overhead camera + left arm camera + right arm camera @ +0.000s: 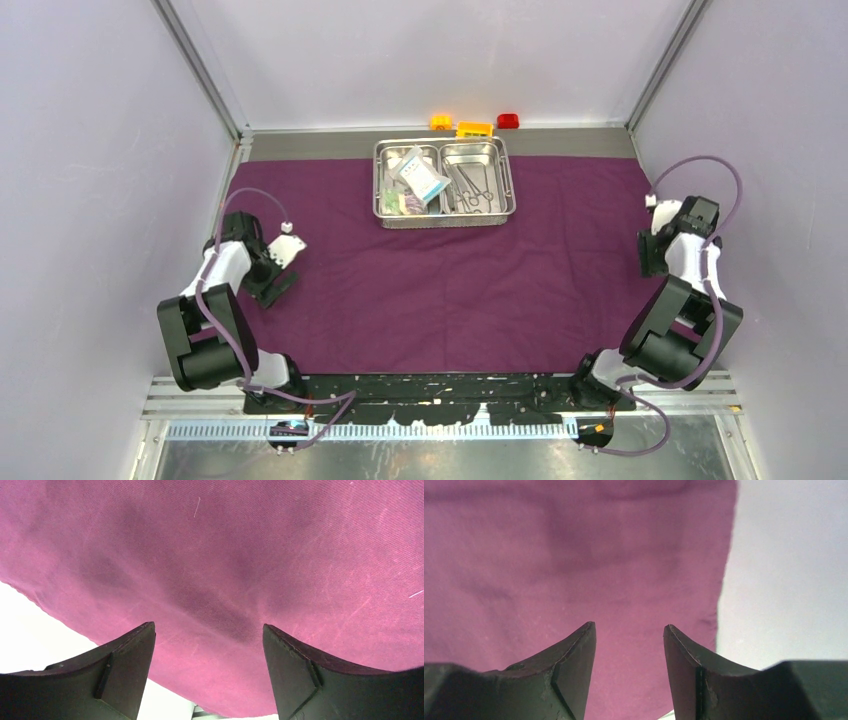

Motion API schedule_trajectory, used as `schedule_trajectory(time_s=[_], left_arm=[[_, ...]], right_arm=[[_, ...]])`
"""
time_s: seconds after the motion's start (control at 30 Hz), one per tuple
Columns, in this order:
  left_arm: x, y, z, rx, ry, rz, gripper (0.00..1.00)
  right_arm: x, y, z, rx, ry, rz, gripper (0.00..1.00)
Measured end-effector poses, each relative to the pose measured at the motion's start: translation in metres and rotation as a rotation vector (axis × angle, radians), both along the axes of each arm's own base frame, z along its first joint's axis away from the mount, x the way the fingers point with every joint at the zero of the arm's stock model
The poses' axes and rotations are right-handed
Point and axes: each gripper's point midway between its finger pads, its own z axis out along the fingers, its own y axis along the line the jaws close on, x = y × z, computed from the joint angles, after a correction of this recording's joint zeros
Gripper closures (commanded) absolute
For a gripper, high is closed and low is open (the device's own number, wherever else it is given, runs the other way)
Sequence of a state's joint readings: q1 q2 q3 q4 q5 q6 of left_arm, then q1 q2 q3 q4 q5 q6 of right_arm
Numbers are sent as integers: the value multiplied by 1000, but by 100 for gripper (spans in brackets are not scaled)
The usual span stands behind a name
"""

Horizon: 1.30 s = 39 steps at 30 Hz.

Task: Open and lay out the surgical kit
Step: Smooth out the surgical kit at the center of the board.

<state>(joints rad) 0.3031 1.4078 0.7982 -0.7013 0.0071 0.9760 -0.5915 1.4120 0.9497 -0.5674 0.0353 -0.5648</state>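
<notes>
The dark-purple cloth (pixel 440 290) lies spread flat over the table. On its far middle stands the shiny two-compartment steel tray (pixel 445 146). Clear sealed packets (pixel 420 177) fill the tray's left compartment; scissors and clamps (pixel 474 186) lie in the right one. My left gripper (pixel 281 272) hovers open over the cloth's left edge with nothing between its fingers; the left wrist view shows cloth (pixel 225 570) under the left gripper (pixel 209 630). My right gripper (pixel 650 262) is open over the cloth's right edge, and the right wrist view shows cloth (pixel 574 565) below the right gripper (pixel 630 627).
Yellow (pixel 440 122), orange (pixel 474 129) and red (pixel 508 121) toy bricks sit on the table strip behind the tray. Pale walls close in on both sides. The arm bases and a black rail (pixel 440 385) line the near edge.
</notes>
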Motion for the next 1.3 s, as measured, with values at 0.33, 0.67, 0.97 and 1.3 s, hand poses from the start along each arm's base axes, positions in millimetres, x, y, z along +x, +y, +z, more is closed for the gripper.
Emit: schedule_trajectory(time_s=[0.33,0.67,0.97,1.3], left_arm=[[-2,-5,-1,-25,4,5,19],[-1,-4,1,-21,-3,4,19],[-3,-2,5,0,-16,-2,19],[-5,-2,5,2,-13,-1,19]], right_arm=[[-60,6,-55,47,187,71,45],[-87,0,-68,16,210,117,47],[-100,-4,-66,-58,198,147,46],[-120,8,-62,22,262,113,42]])
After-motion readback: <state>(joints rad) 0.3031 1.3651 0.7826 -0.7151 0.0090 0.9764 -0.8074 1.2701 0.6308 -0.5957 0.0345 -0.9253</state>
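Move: The right hand is up over the right side of the purple cloth. The cloth's near right corner, hidden under the arm from above, lies roughly 18 cm back, 9 cm to its right and 7 cm below; the cloth's right hem runs level with the hand, about 9 cm to the right. The metal tray stands some 22 cm ahead and 57 cm to the left. From the left hand that corner is about 110 cm right and 16 cm back. The right hand comes back towards its base and down together, dropping about 7 cm onto the right part of the cloth while its fingertips swing in towards the base by some 15 degrees. It then carries on back, low and nearly level, along the cloth's right side to near the close corner, about 12 cm back in all, fingers staying half open and seeming to brush the cloth; the left hand stays in place low over the cloth's left part. ##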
